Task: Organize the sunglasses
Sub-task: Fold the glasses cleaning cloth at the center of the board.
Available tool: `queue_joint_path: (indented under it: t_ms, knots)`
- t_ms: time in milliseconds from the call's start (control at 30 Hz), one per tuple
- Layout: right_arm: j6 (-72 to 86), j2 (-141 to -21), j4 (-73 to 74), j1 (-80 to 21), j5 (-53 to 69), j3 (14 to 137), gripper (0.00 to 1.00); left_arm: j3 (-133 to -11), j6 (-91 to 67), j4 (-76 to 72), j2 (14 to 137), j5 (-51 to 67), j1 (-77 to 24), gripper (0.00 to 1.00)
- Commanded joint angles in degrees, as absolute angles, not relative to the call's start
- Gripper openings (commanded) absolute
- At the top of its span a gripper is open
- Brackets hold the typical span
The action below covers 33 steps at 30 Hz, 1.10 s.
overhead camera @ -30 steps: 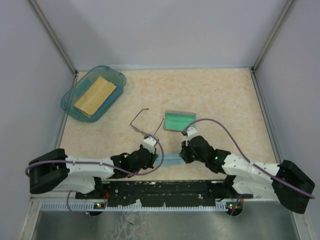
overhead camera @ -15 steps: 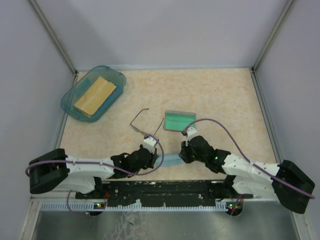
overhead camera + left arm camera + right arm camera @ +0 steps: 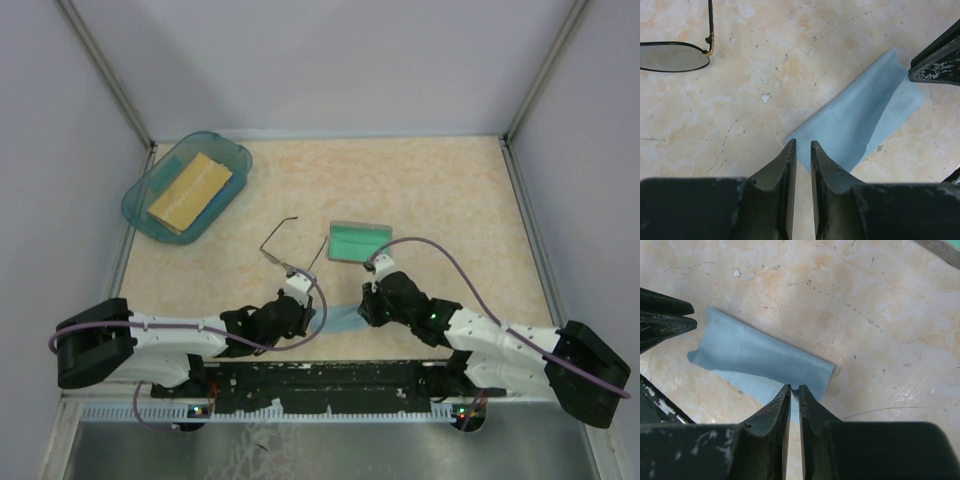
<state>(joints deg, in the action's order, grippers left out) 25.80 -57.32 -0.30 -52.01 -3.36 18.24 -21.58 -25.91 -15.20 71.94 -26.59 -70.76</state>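
Observation:
The sunglasses (image 3: 283, 248) lie on the table with their temple arms spread; one lens (image 3: 670, 56) shows at the top left of the left wrist view. A light blue cloth (image 3: 340, 318) lies folded over on the table between my grippers. My left gripper (image 3: 802, 145) hovers at the cloth's (image 3: 860, 125) near corner, jaws a narrow slit apart with nothing pinched. My right gripper (image 3: 794, 387) sits at the opposite edge of the cloth (image 3: 760, 355), also slightly open, with cloth showing through the gap. The grey case (image 3: 358, 240) lies open, its green lining up.
A teal bin (image 3: 225, 150) holding a tan block stands at the back left. Grey walls and metal rails close in the table on three sides. A black bar runs along the near edge by the arm bases.
Both grippers' jaws have parted a little and let go of the cloth, which now rests folded on the table. The arms have barely moved.

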Motion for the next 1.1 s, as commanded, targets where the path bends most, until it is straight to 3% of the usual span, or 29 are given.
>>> queue_joint_path:
  t_ms: [0,367,533,767,1067]
  knots:
    - [26.27,-55.24,-0.64,-52.89,-3.77,18.00,0.14,-21.66,-26.27,-14.12,70.02,-28.24,-71.19,0.24]
    - [26.45,-53.50,0.44,-53.15,-5.14,18.35,0.28,-21.62,-26.66,-12.60,68.47,-29.90,-71.17,0.34]
    - [27.70,-52.32,2.63,-53.17,-10.83,19.41,0.38,-21.72,-27.57,-12.03,68.33,-31.55,-71.18,0.54]
    - [28.45,-55.29,4.52,-52.89,-16.07,21.92,0.45,-19.57,-28.10,-15.56,69.43,-32.36,-71.12,0.68]
    - [26.68,-60.21,0.95,-51.38,-14.23,23.42,0.46,-15.83,-28.16,-21.91,69.44,-28.98,-69.91,0.71]
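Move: The half-folded cloth has its middle about 7 cm to the right of my left hand and nearly level with it. From my right hand that middle is some 5 cm to the left and 2 cm ahead, and both sets of fingertips are only a centimetre or so above it. The sunglasses lie roughly 15 cm ahead of my left hand and 4 cm to its left. The green case stands about 18 cm straight ahead of my right hand. I let the two ends of the cloth go, spreading my left fingers wide and my right ones to about half. Each hand first lifts a little under 1 cm; then my left hand eases about 2 cm left and sinks again, while my right shifts some 2.5 cm right and 2 cm forward, away from the cloth's middle, sinking a centimetre and turning nearly 10 degrees clockwise. ##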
